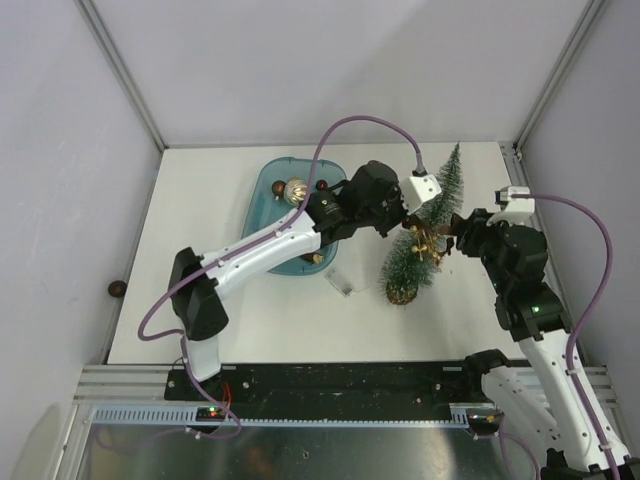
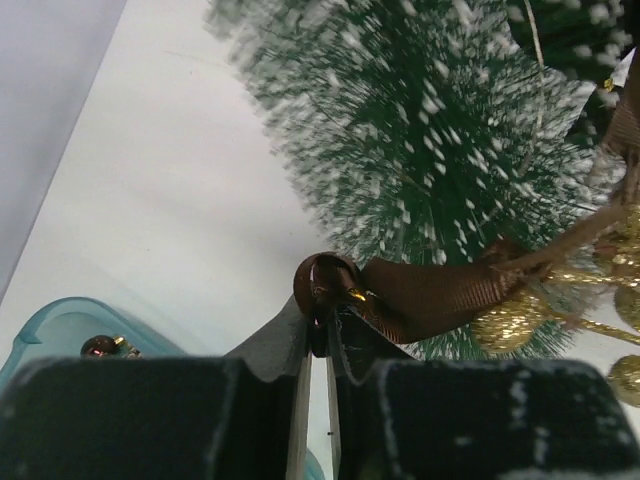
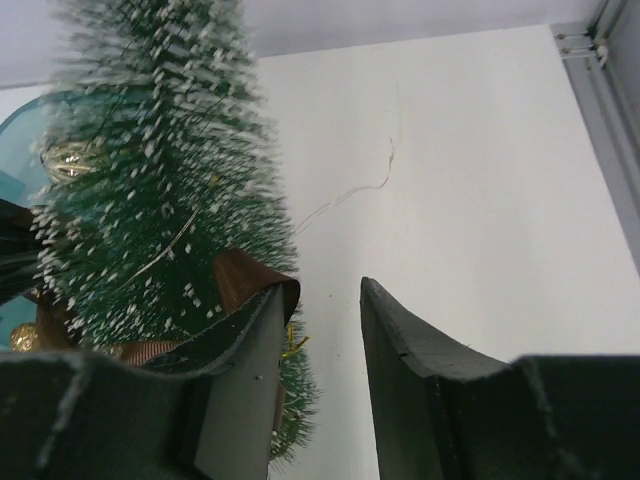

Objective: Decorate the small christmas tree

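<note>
The small christmas tree [image 1: 405,262] stands on its round base right of centre, dark green with frosty tips; it fills the left wrist view [image 2: 430,130] and stands at the left of the right wrist view [image 3: 160,200]. My left gripper [image 1: 405,222] is shut on the loop of a brown ribbon ornament [image 2: 440,295] with gold berries [image 2: 505,325], held against the tree's side. My right gripper [image 1: 452,240] is open just right of the tree. Nothing lies between its fingers, and the ribbon's end [image 3: 245,275] curls against the outside of its left finger [image 3: 250,340].
The teal tray [image 1: 262,200] at centre left holds a shiny ball [image 1: 295,190] and small dark ornaments. A small clear piece [image 1: 342,283] lies near the tree's base. A brown ball [image 1: 117,289] lies off the table's left edge.
</note>
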Tool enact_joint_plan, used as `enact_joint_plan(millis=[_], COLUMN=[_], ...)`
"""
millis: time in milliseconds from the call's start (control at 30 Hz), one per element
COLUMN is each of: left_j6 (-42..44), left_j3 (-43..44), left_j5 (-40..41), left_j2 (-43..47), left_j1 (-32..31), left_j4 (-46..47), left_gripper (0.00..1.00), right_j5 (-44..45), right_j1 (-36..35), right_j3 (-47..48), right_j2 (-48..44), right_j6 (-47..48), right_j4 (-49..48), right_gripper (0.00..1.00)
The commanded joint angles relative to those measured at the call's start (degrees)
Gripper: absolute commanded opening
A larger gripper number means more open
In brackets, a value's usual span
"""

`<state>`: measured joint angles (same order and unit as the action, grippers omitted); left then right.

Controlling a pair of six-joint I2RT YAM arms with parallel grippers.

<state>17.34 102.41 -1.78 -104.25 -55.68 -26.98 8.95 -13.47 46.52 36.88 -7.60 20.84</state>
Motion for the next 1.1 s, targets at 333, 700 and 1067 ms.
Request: enact_joint_plan(millis=[333,700,1067], left_j6=[-3.9,-4.8,-1.8], left_j3=[3.1,-3.0,-7.7], left_j5=[-15.9,-21.0,-7.8], left_j2=[-1.3,2.5,9.2], left_j1=[0.3,-0.4,0.0], left_j4=[4.8,4.4,3.7], left_gripper=[0.31,0.52,0.59], right_j5=[-11.8,-11.9,-5.2], right_j1=[0.3,0.4,1.1], right_j3=[-4.7,-5.0,-4.9], right_j2=[0.2,-1.0,-7.3], right_j6=[-5.2,-5.1,-3.8], right_j4=[-8.8,-6.9,-0.1], right_gripper=[0.5,0.57,0.63])
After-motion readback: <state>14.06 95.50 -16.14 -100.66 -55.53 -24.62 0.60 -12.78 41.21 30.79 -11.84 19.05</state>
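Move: The left gripper still pinches the brown ribbon's knot; the tree's middle is about 5 cm to its right, level with it fore and aft, some 6 cm lower. From that gripper the gold balls hang some 5 cm right, 3 cm back and 4 cm down; the white box lies about 10 cm left, 7 cm back and 25 cm below. From the half-open right gripper, the tree's middle is roughly 7 cm left, 2 cm ahead and 8 cm lower. Open the left gripper to just over half and let go of the ribbon knot, dipping about 2 cm, then drawing back some 5 cm while swinging a little right and finally left again. Bring the right gripper some 4 cm left and 2 cm down beside the tree, turning it about 10 degrees counter-clockwise and opening somewhat wider, then ease it back. ##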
